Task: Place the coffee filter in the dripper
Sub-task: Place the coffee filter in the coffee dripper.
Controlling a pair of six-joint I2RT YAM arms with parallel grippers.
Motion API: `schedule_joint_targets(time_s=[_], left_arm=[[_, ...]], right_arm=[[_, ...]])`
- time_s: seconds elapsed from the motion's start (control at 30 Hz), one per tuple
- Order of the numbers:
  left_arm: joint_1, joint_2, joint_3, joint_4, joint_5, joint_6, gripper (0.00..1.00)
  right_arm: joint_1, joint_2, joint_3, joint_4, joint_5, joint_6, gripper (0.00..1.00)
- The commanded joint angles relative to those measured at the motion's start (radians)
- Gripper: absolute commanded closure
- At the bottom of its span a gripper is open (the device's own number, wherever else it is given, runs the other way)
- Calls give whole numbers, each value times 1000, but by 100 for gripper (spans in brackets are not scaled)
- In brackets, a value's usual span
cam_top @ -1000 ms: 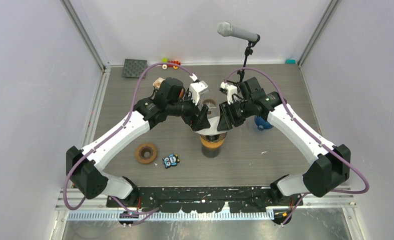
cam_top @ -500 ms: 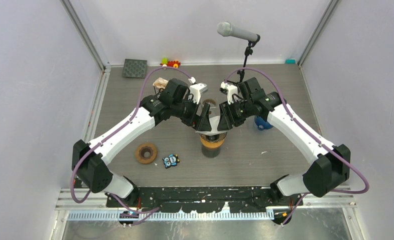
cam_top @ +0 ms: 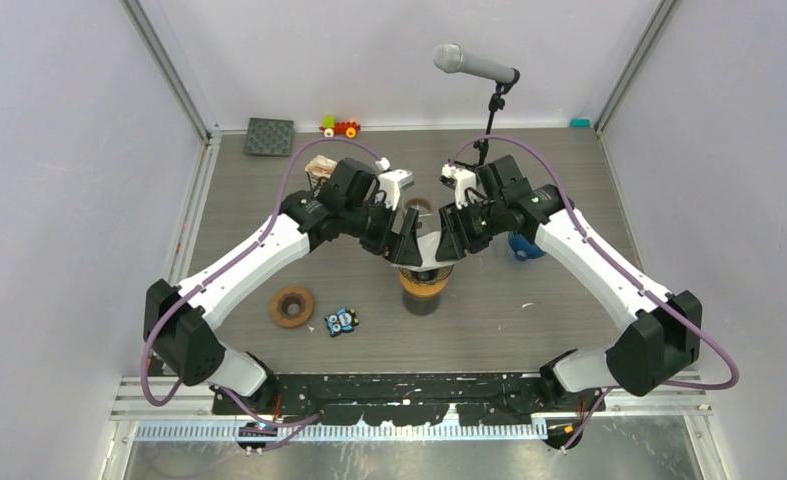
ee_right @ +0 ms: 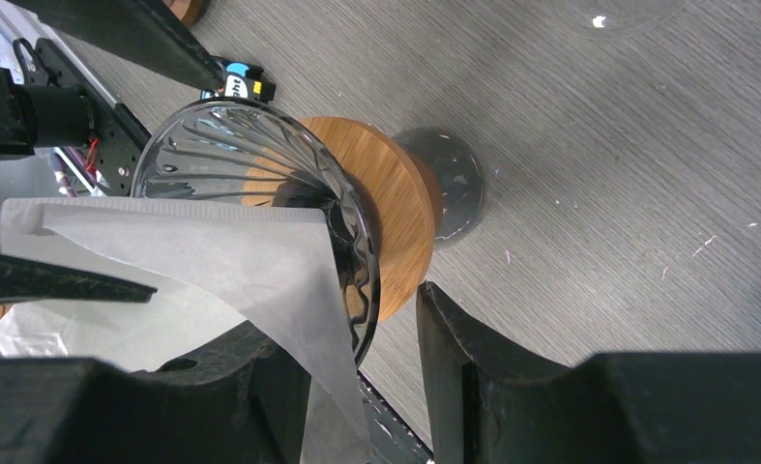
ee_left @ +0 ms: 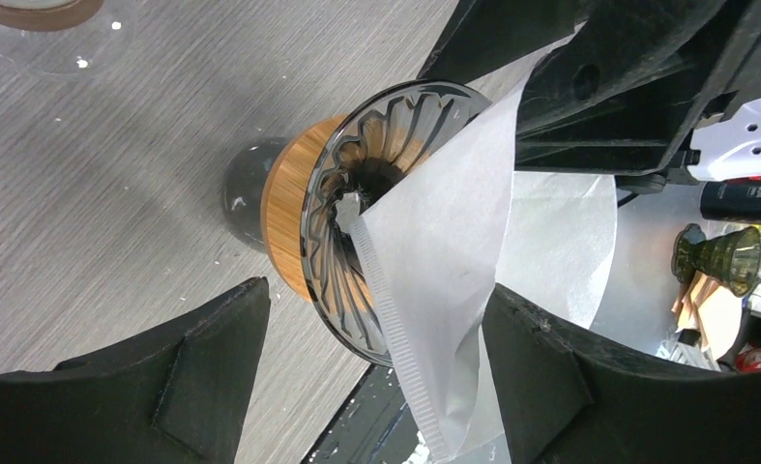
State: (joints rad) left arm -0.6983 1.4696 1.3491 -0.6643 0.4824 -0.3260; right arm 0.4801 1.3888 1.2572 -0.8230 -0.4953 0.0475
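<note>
The glass dripper with a wooden collar stands on a dark base mid-table. A white paper coffee filter hangs over it, its pointed tip down in the dripper's mouth. My left gripper is open, and the coffee filter leans on one finger; the other finger is well apart. My right gripper faces it from the other side, jaws apart. The coffee filter drapes over its left finger, and the dripper's rim shows in the gap.
A brown tape roll and a small blue toy lie front left of the dripper. A blue object sits under the right arm. A microphone on a stand, a black mat and a toy train are at the back.
My left wrist has shifted a little down and toward the front over the dripper, and the filter sits slightly lower. The right arm has barely moved.
</note>
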Motion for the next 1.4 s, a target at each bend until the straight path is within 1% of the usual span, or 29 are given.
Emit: schedule_joint_targets(time_s=[0.0,0.1,0.4,0.77,1.03,1.23,1.37], left_arm=[[-3,-26,23,-15,-10,53,19],[-4,-26,26,-23,-35,87,19],[-4,-10,57,-39,-108,125,21],[-3,3,40,-21,-82,83,23],[-4,5,-20,11,-53,59,35],[-5,6,-36,26,-28,49,38],[-5,11,-37,32,-20,45,41]], right_arm=[[-5,-55,-5,15,7,-20,53],[-5,-67,-11,14,4,-20,52],[-6,-78,-25,17,-24,-12,49],[-5,-86,-53,41,-27,3,49],[-5,-65,-61,56,-24,6,50],[-5,-56,-65,61,-28,8,50],[-5,-57,-75,68,-31,9,50]])
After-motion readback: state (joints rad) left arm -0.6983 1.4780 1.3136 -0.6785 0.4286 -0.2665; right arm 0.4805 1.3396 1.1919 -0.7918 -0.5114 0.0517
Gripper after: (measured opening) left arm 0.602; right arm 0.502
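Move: Just under both hands, which hold the coffee filter between them, sits the dripper: roughly 3 cm right of the left hand and 8 cm below it, level in reach; from the right hand about 5 cm left, 3 cm back and 5 cm below. The glass beaker stands some 18 cm beyond the dripper, the blue toy car about 13 cm left of the left hand and 5 cm nearer, and the blue cup roughly 14 cm right of the right hand and 8 cm farther out. Spreading the filter over the dripper, the left hand, its rear finger still in the filter's mouth, eases about 1.5 cm forward and 1 cm left, pauses, then sinks some 2 cm and slips back about 1 cm while its fingers partly close. The right hand keeps the other side of the filter, rising slightly, then drawing back about 1 cm and settling. ##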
